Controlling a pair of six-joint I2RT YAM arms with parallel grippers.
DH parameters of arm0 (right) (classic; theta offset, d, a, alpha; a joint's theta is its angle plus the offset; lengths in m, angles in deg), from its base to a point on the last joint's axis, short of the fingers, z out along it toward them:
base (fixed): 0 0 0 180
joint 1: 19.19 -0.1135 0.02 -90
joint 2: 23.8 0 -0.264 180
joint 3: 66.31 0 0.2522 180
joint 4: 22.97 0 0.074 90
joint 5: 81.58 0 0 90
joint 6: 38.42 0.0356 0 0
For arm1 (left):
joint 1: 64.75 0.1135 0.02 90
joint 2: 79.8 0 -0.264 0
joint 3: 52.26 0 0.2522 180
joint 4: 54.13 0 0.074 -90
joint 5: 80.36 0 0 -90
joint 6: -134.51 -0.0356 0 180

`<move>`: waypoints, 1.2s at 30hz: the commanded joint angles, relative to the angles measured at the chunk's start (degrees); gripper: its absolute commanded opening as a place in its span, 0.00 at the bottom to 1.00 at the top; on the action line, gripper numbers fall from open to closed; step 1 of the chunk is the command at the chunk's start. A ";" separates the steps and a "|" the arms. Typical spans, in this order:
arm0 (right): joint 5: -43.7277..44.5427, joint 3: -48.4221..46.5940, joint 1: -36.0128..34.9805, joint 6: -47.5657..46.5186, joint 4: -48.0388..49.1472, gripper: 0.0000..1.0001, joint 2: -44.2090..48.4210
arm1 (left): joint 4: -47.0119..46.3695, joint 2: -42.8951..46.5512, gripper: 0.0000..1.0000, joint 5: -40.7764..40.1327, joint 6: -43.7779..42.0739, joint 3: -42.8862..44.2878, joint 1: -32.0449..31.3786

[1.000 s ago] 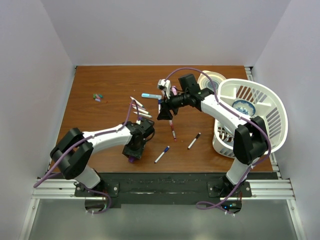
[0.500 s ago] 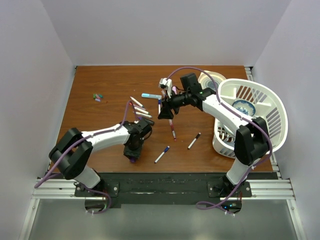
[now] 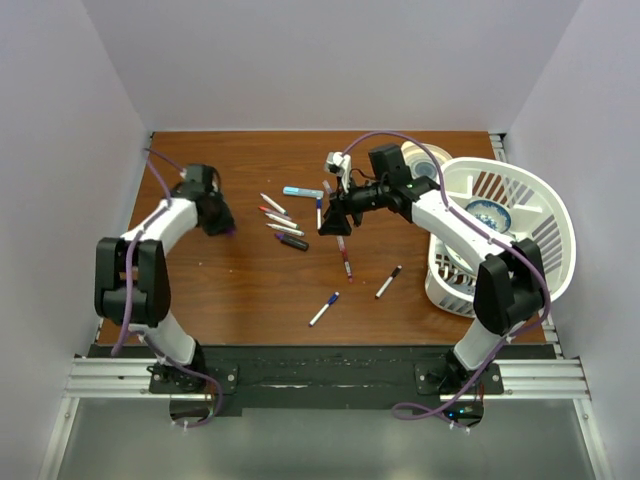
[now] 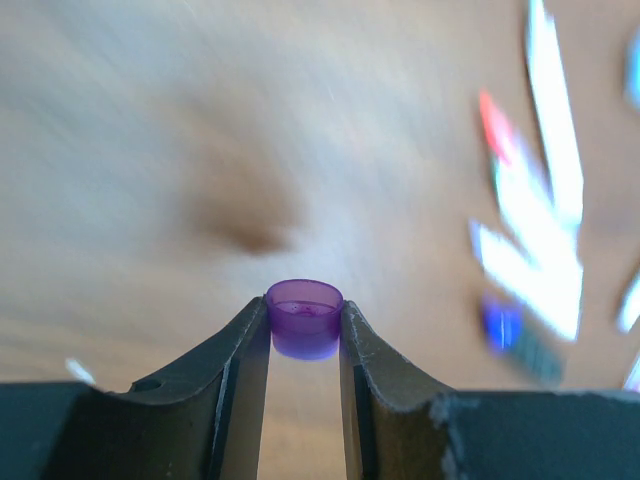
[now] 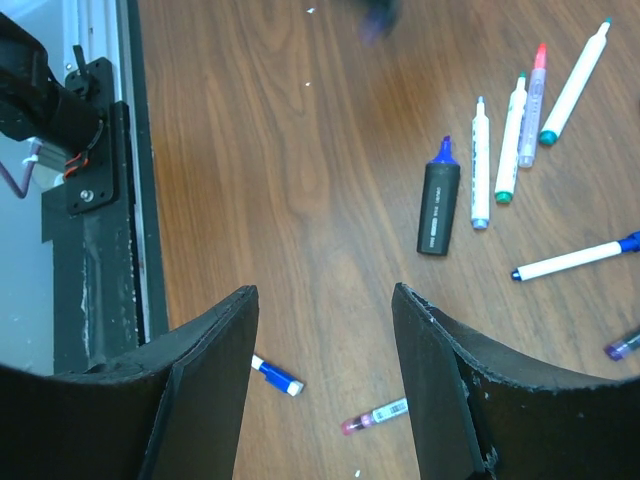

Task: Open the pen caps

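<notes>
A small purple pen cap point(image 4: 304, 305) sits pinched between the tips of my left gripper point(image 4: 304, 330), which is shut on it above the wood. In the top view that gripper point(image 3: 226, 228) is at the table's far left. My right gripper point(image 3: 334, 224) hovers open over the middle, with nothing between its fingers point(image 5: 245, 330). Below it lie a blue-capped pen point(image 5: 275, 378) and a pink-tipped pen point(image 5: 375, 415). A black highlighter point(image 5: 438, 208) with a bare blue tip and several uncapped white pens point(image 5: 512, 140) lie beyond. A blue-capped pen point(image 5: 575, 258) lies to the right.
A white slatted basket point(image 3: 540, 215) leans at the right edge with a blue-patterned bowl point(image 3: 487, 214) in it. A white round object point(image 3: 422, 158) sits behind it. More pens lie near the front point(image 3: 324, 308) point(image 3: 388, 281). White walls close in three sides.
My left arm has swung from the near middle of the table out to the far left, carrying the purple cap. The right gripper has hardly moved.
</notes>
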State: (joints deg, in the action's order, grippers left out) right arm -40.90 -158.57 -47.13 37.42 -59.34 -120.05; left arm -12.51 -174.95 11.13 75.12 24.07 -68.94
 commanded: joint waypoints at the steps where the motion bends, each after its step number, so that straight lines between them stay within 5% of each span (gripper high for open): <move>1: -2.97 0.71 0.17 1.50 2.57 0.61 2.99 | -2.91 -8.45 0.01 -0.45 -0.46 10.19 9.52; 12: -3.41 0.89 0.08 1.50 3.01 0.61 3.96 | 3.78 -24.99 0.09 -5.36 -1.52 29.63 15.87; 19: -3.15 0.89 0.17 1.15 2.75 0.61 3.70 | 5.80 -27.63 0.30 -6.33 -2.40 33.23 16.40; 25: -2.89 0.98 0.26 0.97 2.48 0.61 3.17 | 6.51 -26.40 0.53 -6.42 -3.98 33.50 16.75; 30: -2.71 0.98 0.17 0.18 2.13 0.61 3.17 | 6.07 -23.42 0.56 -5.37 -5.12 32.62 17.19; 36: -3.50 1.77 0.26 -5.79 0.20 0.62 3.79 | -3.04 -7.71 0.66 1.66 -5.91 22.27 17.28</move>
State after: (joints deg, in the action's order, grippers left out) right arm -42.36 -157.54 -47.13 36.64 -58.44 -118.13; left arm -8.19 -196.79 7.70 70.85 51.35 -52.19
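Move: The left hand holds the purple cap, low over the table; the small cluster of removed caps it is going to lies about 13 cm ahead, 12 cm to its left and 4 cm lower. The bundle of uncapped pens is roughly 16 cm to its right and 3 cm ahead, the black marker some 19 cm right and 3 cm back. From the right hand the cap cluster lies about 43 cm left, 9 cm ahead and 18 cm below. The left hand swings some 18 cm left and forward, dips towards the cap cluster, and opens, releasing the purple cap. ##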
